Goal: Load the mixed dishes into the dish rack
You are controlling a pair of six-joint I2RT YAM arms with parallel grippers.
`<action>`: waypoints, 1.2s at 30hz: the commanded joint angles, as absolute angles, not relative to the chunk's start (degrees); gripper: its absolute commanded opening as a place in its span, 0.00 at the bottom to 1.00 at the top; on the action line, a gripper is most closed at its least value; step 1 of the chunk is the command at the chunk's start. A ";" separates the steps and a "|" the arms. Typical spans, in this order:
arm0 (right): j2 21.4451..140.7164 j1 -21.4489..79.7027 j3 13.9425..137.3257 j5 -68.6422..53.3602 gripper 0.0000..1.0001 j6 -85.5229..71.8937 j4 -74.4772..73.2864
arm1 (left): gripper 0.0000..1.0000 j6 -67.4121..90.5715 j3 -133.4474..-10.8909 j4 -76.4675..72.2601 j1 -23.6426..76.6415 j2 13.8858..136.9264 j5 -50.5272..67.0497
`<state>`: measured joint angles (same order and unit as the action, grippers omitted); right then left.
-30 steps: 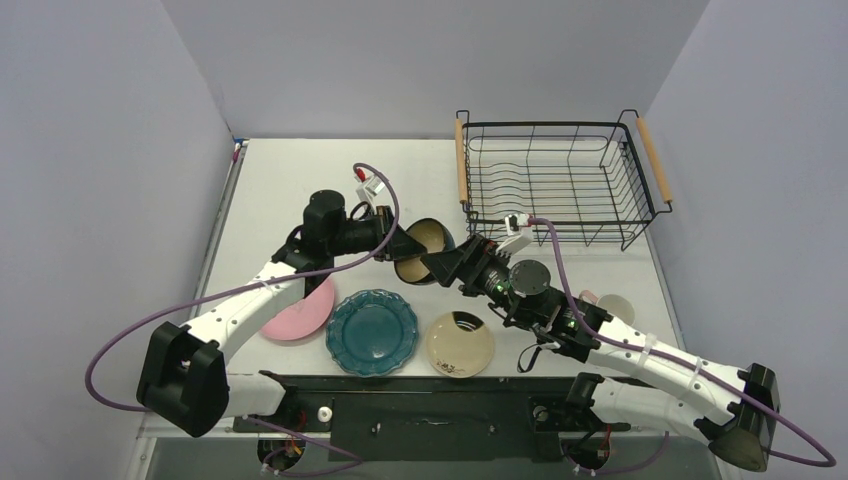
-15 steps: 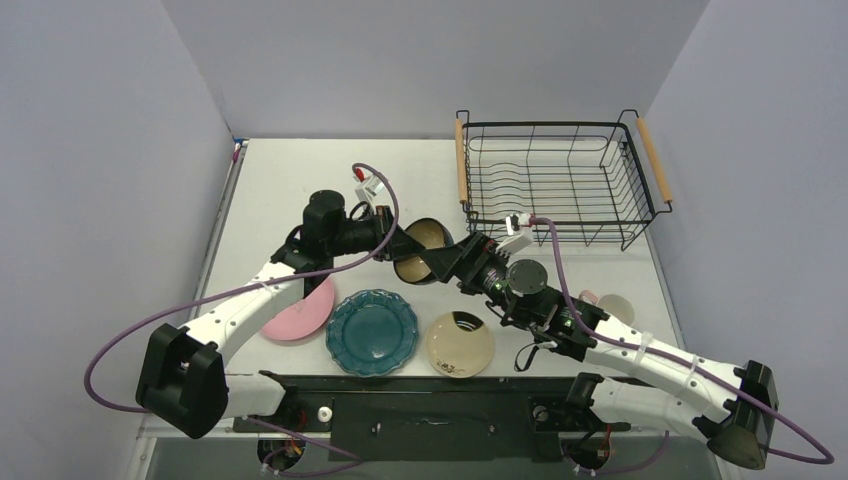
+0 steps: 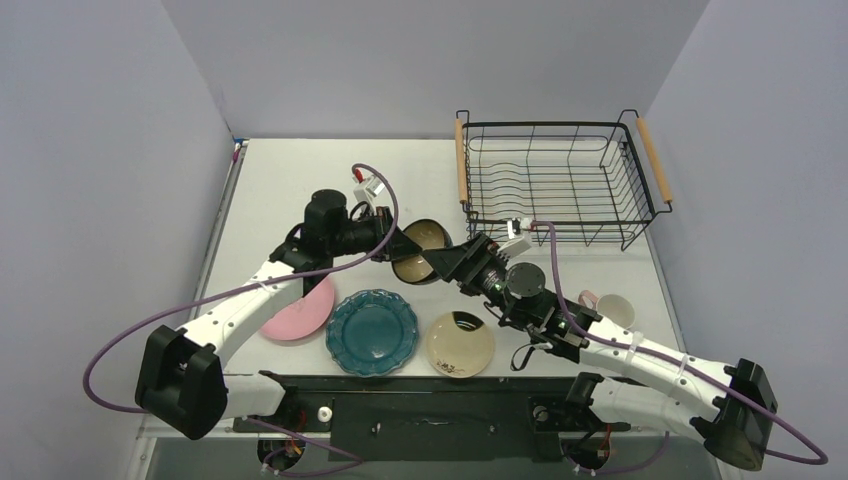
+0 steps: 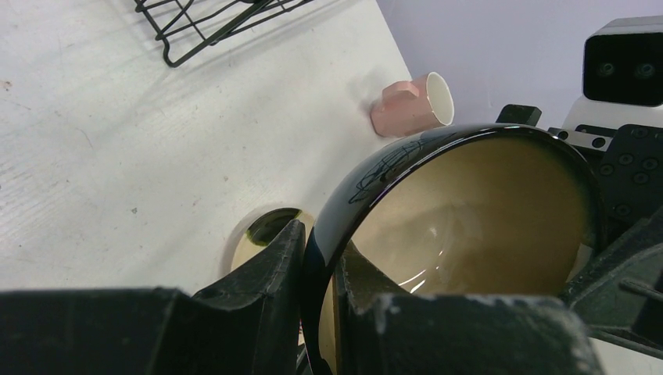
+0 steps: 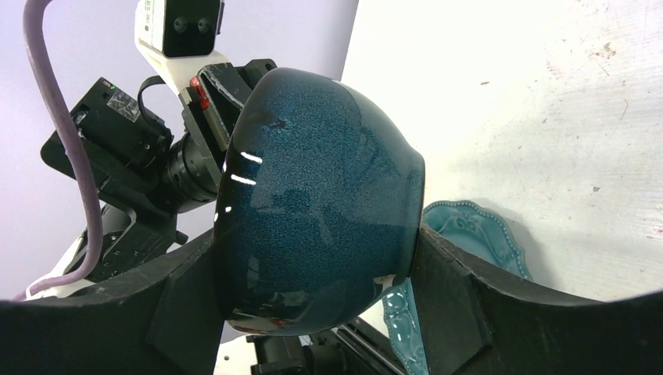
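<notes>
The dark-teal bowl (image 3: 420,250) with a beige inside is held up on its side over the middle of the table. My left gripper (image 3: 398,245) is shut on its rim, one finger inside and one outside (image 4: 320,266). My right gripper (image 3: 440,262) reaches it from the right, and its two fingers press on opposite sides of the bowl (image 5: 320,203). The pink plate (image 3: 300,318), teal scalloped plate (image 3: 371,332) and cream dish (image 3: 460,344) lie along the near edge. The pink cup (image 3: 610,308) stands upright at the right. The dish rack (image 3: 560,180) stands at the back right with nothing in it.
The left arm's camera and cable (image 5: 156,156) sit close behind the bowl. The teal plate (image 5: 477,234) lies to the front left of the right gripper. Purple walls close in the table on three sides.
My right gripper has drawn its jaws in against the bowl's sides. The left gripper and the bowl have stayed put.
</notes>
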<state>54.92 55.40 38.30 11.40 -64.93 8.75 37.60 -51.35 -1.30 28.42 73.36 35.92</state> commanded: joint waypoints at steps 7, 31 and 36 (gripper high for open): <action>53.44 53.26 35.25 9.80 0.00 -70.51 20.42 | 0.28 37.92 -57.41 -0.14 29.50 72.92 36.75; 47.66 48.24 29.27 7.21 0.00 -76.31 26.07 | 0.95 38.34 -59.41 1.92 30.67 72.48 35.23; 47.10 47.19 29.70 6.51 0.00 -76.55 25.08 | 0.97 34.83 -62.39 8.53 30.51 72.11 30.67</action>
<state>49.71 48.03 28.21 7.14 -74.87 16.21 38.39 -57.36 4.43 30.44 73.82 34.70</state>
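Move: The bowl is already held by both hands. The left pinches its rim, with the bowl's middle about 5 cm back, 2 cm right and 2 cm above. The right straddles it and has the rack some 27 cm ahead, 31 cm to its right and 14 cm below. From the right hand, the cream plate lies 7 cm back and 5 cm right, and the pink mug about 1 cm ahead and 37 cm right, both roughly 18 cm down. The left fingers let go of the bowl's rim, spreading from nearly shut to wide open while that hand rises about 2 cm. The right keeps its wide grip across the bowl and draws it some 3 cm right, sinking 2 cm and easing slightly forward towards the rack, its left side tilting up about 10 degrees. ##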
